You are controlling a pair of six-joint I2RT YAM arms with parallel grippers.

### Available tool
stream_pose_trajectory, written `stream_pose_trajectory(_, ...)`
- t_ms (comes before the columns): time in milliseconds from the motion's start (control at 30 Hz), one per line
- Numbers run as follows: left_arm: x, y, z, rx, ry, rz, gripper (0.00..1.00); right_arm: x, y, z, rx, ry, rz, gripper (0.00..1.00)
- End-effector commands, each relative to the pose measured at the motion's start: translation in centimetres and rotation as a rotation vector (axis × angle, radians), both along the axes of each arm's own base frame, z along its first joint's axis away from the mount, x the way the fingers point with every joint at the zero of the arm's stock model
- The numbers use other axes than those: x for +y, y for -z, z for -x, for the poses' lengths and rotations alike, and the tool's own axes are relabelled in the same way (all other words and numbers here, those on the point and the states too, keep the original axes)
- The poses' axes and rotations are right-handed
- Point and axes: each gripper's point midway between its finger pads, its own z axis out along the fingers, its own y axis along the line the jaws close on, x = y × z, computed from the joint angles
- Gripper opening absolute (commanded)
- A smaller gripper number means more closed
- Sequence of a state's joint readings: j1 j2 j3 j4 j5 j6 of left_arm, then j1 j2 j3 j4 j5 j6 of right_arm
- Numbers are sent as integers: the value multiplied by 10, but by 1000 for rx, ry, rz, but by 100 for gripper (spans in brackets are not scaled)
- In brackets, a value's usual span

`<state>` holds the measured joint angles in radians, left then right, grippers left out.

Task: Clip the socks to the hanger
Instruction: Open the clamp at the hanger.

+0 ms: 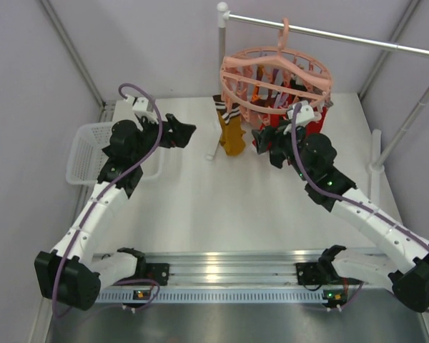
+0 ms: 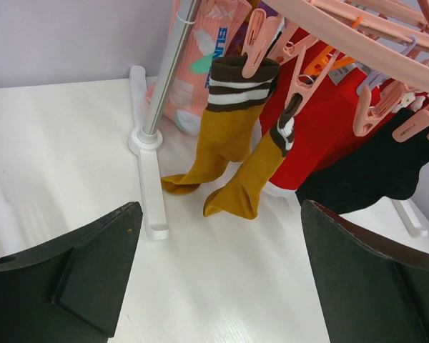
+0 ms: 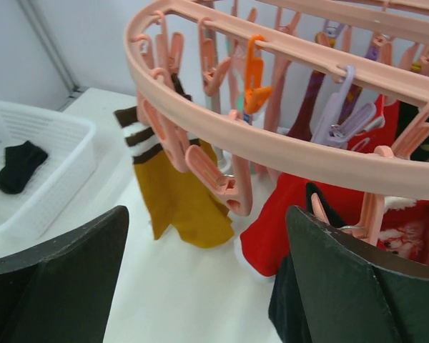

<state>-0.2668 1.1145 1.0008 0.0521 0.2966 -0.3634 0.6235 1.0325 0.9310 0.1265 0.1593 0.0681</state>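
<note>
The salmon-pink hanger hangs from a rail at the back. A pair of mustard socks with striped cuffs, a red sock and a black sock hang from its clips. My left gripper floats left of the socks, open and empty. Just under the ring's near edge, my right gripper is open, with a bare pink clip hanging above the gap. A black sock hangs beside its right finger, touching or not I cannot tell.
A white mesh basket sits at the left edge and holds one black sock. The white stand's pole and foot rise just left of the mustard socks. The rail's other upright stands at the right.
</note>
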Motion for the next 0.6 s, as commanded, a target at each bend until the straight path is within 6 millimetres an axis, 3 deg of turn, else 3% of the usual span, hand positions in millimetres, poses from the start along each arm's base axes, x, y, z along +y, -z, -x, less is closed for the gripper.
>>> stream_pose_trajectory(0,3,-16,0,-43,-20,42,97,-16,-34,-16,-93,174,-55,88)
stream_pose_trajectory(333,-3,-8,0,-18,8,68,97,-7,-47,-30,-143,196,-130,86)
stream_pose_trajectory(433,-5,-7,0,-28,22,62,96,-4,-51,-29,-154,175,-134,78)
stream_pose_trajectory(567,-9,-3,1,-35,57,36,95,0,-48,-24,-138,138,-132,52)
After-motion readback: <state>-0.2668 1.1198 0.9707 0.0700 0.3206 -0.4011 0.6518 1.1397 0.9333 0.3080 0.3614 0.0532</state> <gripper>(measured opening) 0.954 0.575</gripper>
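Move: The free clamp on the near rim of the pink hanger stands about 5 cm ahead of the right hand, 1 cm to its left and roughly 1 cm higher. The mustard socks hang some 6 cm ahead and 10 cm left of that hand, the red stocking about 7 cm ahead and 3 cm right, the black sock 2 cm ahead and 7 cm right, all 6 to 8 cm below it. From the left hand the clamp is about 23 cm right, 3 cm ahead and 2 cm up. Forward by some 3 cm, the right hand closes in on the clamp, dipping about 1.5 cm on the way and then climbing 2 cm while it swings roughly 10 degrees clockwise to face it. Once the clamp sits between the fingertips, the fingers narrow from nearly wide to a little over half open around it; no firm pinch can be seen yet. ##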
